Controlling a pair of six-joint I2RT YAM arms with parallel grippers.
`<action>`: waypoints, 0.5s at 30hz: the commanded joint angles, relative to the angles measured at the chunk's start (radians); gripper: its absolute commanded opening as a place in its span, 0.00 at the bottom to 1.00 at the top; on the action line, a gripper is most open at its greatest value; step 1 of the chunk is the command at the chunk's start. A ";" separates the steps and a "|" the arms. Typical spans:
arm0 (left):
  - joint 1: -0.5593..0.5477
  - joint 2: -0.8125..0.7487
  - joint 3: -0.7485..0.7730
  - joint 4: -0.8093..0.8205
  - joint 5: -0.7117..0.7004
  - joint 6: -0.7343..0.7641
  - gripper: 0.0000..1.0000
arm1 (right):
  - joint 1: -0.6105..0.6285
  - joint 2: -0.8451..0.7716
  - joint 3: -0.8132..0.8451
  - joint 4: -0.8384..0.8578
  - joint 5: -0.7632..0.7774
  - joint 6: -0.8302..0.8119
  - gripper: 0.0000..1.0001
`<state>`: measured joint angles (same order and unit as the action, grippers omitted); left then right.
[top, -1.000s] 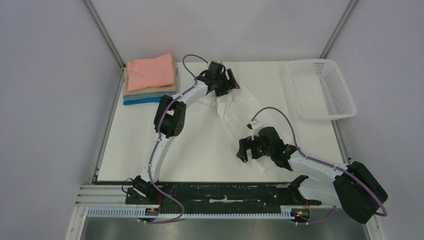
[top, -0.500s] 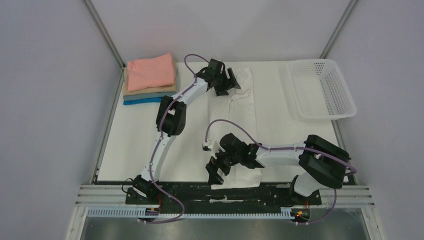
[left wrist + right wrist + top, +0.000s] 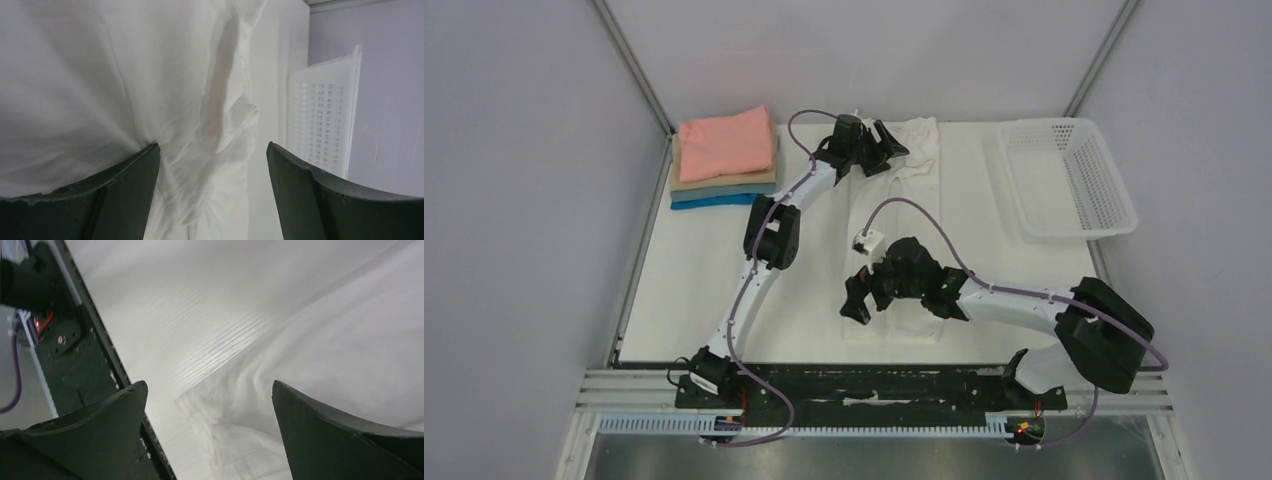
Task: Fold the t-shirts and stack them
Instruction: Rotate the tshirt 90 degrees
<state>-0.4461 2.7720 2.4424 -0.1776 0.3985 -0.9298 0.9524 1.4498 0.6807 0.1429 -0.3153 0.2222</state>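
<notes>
The white t-shirt (image 3: 919,185) lies flat as a long strip running from the back of the table to its front edge. My left gripper (image 3: 892,152) is low over its far end and open, with wrinkled cloth (image 3: 220,115) under the gap between its fingers (image 3: 212,147). At the shirt's near left corner my right gripper (image 3: 864,295) is also open, with the hem corner (image 3: 220,425) below its jaws (image 3: 210,385). Neither grips cloth. At the back left is a stack of folded t-shirts (image 3: 724,145): salmon pink on top, then tan, grey-blue and bright blue.
A white mesh basket (image 3: 1069,175) stands at the back right; it also shows in the left wrist view as the basket (image 3: 320,120). The black base rail (image 3: 75,355) runs close to the shirt's near corner. Bare white table (image 3: 694,280) lies left of the shirt.
The right arm swung from the shirt's right side to its near left corner. The left gripper moved toward the back, and the shirt went from a slanting to a straight strip. Both grippers stayed open.
</notes>
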 commanded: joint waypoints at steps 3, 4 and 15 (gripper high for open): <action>0.007 0.118 0.061 0.227 -0.092 -0.074 0.86 | -0.084 -0.069 -0.021 0.090 0.083 -0.004 0.98; 0.009 0.126 0.075 0.254 -0.093 -0.075 0.86 | -0.092 -0.045 -0.003 0.089 0.072 -0.013 0.98; 0.009 0.116 0.090 0.244 -0.131 0.015 0.85 | -0.127 0.046 0.007 -0.026 0.033 0.003 0.98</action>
<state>-0.4450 2.8696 2.5050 0.0669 0.3218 -0.9714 0.8249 1.5620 0.7322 0.1669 -0.2749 0.2096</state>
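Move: The white t-shirt lies lengthwise under both hands, its middle roughly 17 cm back from the left hand, on its line and 4 cm below. From the right hand it is about 25 cm ahead, 7 cm to the right and 6 cm below. From the left hand, the folded stack sits about 36 cm to the left and level ahead; the white basket lies some 38 cm to the right and 3 cm back. The left hand, open with one finger still against the shirt's far part, drags the cloth forward about 4 cm, easing to a stop as the fingertips tilt up some 10 degrees. The right hand travels about 6 cm forward over the near-left part of the shirt, first lifting some 3 cm and then sinking about 5 cm towards the cloth, turning slightly clockwise with its fingers kept wide open. ##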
